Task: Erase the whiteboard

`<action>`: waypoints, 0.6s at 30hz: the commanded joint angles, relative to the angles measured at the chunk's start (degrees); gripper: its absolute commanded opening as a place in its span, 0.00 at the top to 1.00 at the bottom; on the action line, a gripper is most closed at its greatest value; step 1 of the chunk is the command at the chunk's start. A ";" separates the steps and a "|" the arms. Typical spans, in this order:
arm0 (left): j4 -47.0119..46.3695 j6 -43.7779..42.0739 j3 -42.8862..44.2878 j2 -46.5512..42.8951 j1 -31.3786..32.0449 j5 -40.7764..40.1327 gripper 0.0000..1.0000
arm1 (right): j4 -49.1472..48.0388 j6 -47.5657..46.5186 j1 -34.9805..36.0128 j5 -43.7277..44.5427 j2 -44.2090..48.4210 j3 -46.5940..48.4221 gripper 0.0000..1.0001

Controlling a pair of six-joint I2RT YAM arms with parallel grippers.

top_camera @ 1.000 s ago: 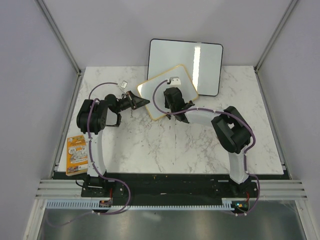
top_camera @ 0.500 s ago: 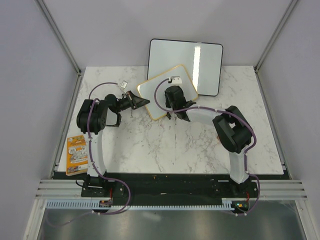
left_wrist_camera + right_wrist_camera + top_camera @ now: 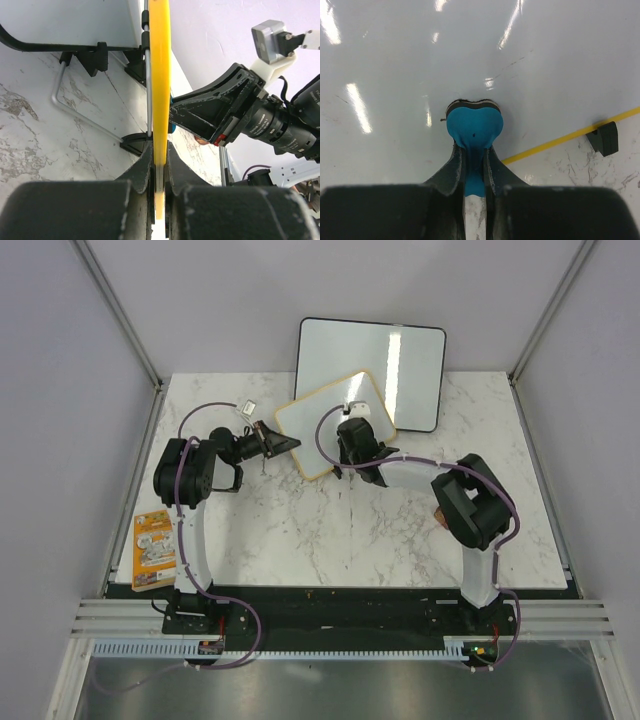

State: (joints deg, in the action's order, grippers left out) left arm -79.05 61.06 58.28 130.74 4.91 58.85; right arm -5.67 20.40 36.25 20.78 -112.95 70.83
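Note:
The whiteboard (image 3: pixel 305 425), small and yellow-framed, stands tilted on the marble table near the back. My left gripper (image 3: pixel 287 445) is shut on its left edge; in the left wrist view the yellow frame (image 3: pixel 159 75) runs straight up between my left gripper's (image 3: pixel 159 165) jaws. My right gripper (image 3: pixel 351 443) is over the board's face, shut on a blue eraser (image 3: pixel 473 125) pressed flat against the white surface (image 3: pixel 395 60). That surface shows only faint grey traces and glare. The frame's lower edge (image 3: pixel 570 135) and one black foot (image 3: pixel 605 137) lie to the right of the eraser.
A larger black-framed white board (image 3: pixel 400 350) leans at the back, right behind the small one. An orange packet (image 3: pixel 153 550) lies at the table's left near edge. A small grey camera (image 3: pixel 247 410) sits on the left arm.
My right gripper has slid the eraser a little toward the board's near edge. The left gripper keeps its hold and the board has not turned.

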 commanded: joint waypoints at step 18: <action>-16.23 -0.59 1.48 1.80 2.04 5.31 0.98 | 26.51 -0.46 -0.04 -8.12 8.43 -14.30 1.00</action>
State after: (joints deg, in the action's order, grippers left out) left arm -79.50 61.04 58.57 130.98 5.02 59.75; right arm 6.63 18.85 35.73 16.08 -107.26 63.07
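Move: My right hand holds the blue eraser on the lower part of the whiteboard. The middle of the board's lower edge is some 4 cm to its right, about 1 cm ahead and 3 cm below. The left black clip on that edge is roughly 3 cm left and 3 cm back of my hand, the right clip about 11 cm right and 5 cm ahead. From my left hand, the edge's middle lies about 20 cm right and 3 cm back. I sweep the eraser back, rightwards and down the board's slope, slowly at first and then fast, about 8 cm in all, carrying it over the lower edge between the two clips and off the board. My right fingers keep their grip and tip some 15 degrees further down, while my left hand stays put, still pinching the board's left edge. ##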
